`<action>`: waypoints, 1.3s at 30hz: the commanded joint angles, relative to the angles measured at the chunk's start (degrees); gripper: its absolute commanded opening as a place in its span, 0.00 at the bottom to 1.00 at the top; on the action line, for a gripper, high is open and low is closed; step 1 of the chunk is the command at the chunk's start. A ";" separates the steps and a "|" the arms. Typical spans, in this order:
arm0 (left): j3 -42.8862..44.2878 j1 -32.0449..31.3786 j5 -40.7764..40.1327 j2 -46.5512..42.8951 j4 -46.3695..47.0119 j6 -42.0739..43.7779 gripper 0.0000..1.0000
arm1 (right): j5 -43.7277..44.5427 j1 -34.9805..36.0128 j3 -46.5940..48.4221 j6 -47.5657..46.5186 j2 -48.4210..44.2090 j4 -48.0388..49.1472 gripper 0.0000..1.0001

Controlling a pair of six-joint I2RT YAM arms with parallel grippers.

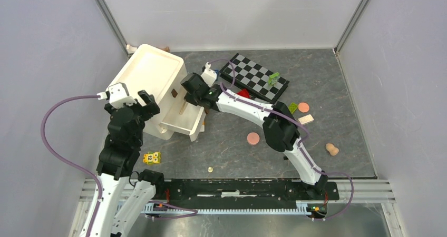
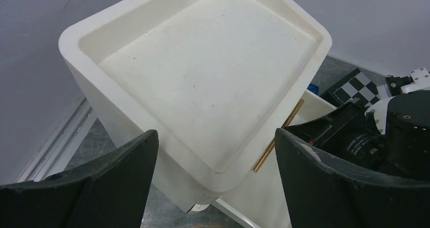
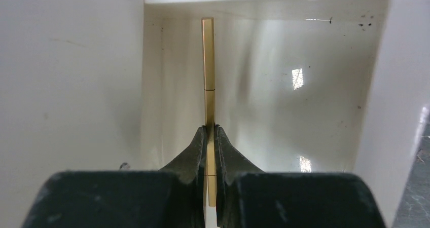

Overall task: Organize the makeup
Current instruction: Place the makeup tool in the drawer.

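Observation:
My right gripper point(image 3: 210, 129) is shut on a thin gold makeup pencil point(image 3: 208, 61) and holds it inside the open drawer point(image 1: 182, 123) of the white organizer box point(image 1: 150, 71). The same pencil point(image 2: 280, 131) shows along the drawer's edge in the left wrist view. Beside the box's near corner my left gripper point(image 2: 215, 135) stands open and holds nothing. Out on the table lie two round pink discs point(image 1: 253, 138) point(image 1: 303, 107), a pinkish sachet point(image 1: 305, 119) and a peach-coloured tube point(image 1: 331, 149).
A black-and-white checkerboard point(image 1: 254, 78) lies at the back with a green brick point(image 1: 273, 78) on it. A red brick point(image 1: 243, 93) and another green one point(image 1: 293, 107) sit near it. A yellow toy brick point(image 1: 152, 158) lies by the left arm.

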 commanded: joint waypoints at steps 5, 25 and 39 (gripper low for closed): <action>0.40 0.33 0.04 -0.50 1.01 -0.99 0.91 | -1.94 0.00 2.44 -0.31 3.14 -0.35 0.20; 0.38 0.42 -0.05 -0.17 0.80 -0.95 0.91 | 9.04 -0.03 -0.21 -15.38 -13.74 3.66 0.35; 0.30 0.42 -0.10 0.94 0.80 -0.74 0.91 | 28.05 -7.33 -53.99 -40.53 -56.75 2.00 0.37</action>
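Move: My right hand is already inside the open drawer, holding the makeup tool. The drawer's middle is about 3 cm back from that hand, roughly straight across and some 2 cm below. The white cabinet stands about 13 cm left and 6 cm ahead, rising above my fingers; the blue brick on the table is some 11 cm right and 10 cm ahead. From my left hand, the drawer's middle is around 9 cm ahead, 14 cm right and 18 cm below. I lower the held makeup tool the last 1.5 cm or so towards the drawer floor, edging left, and part my right fingers about a third of the way to let go of it. Then I lift clear and sweep right over the drawer's front wall, ending about 24 cm right of the release point, some 15 cm higher and slightly back, fingers tipping up on the way. ##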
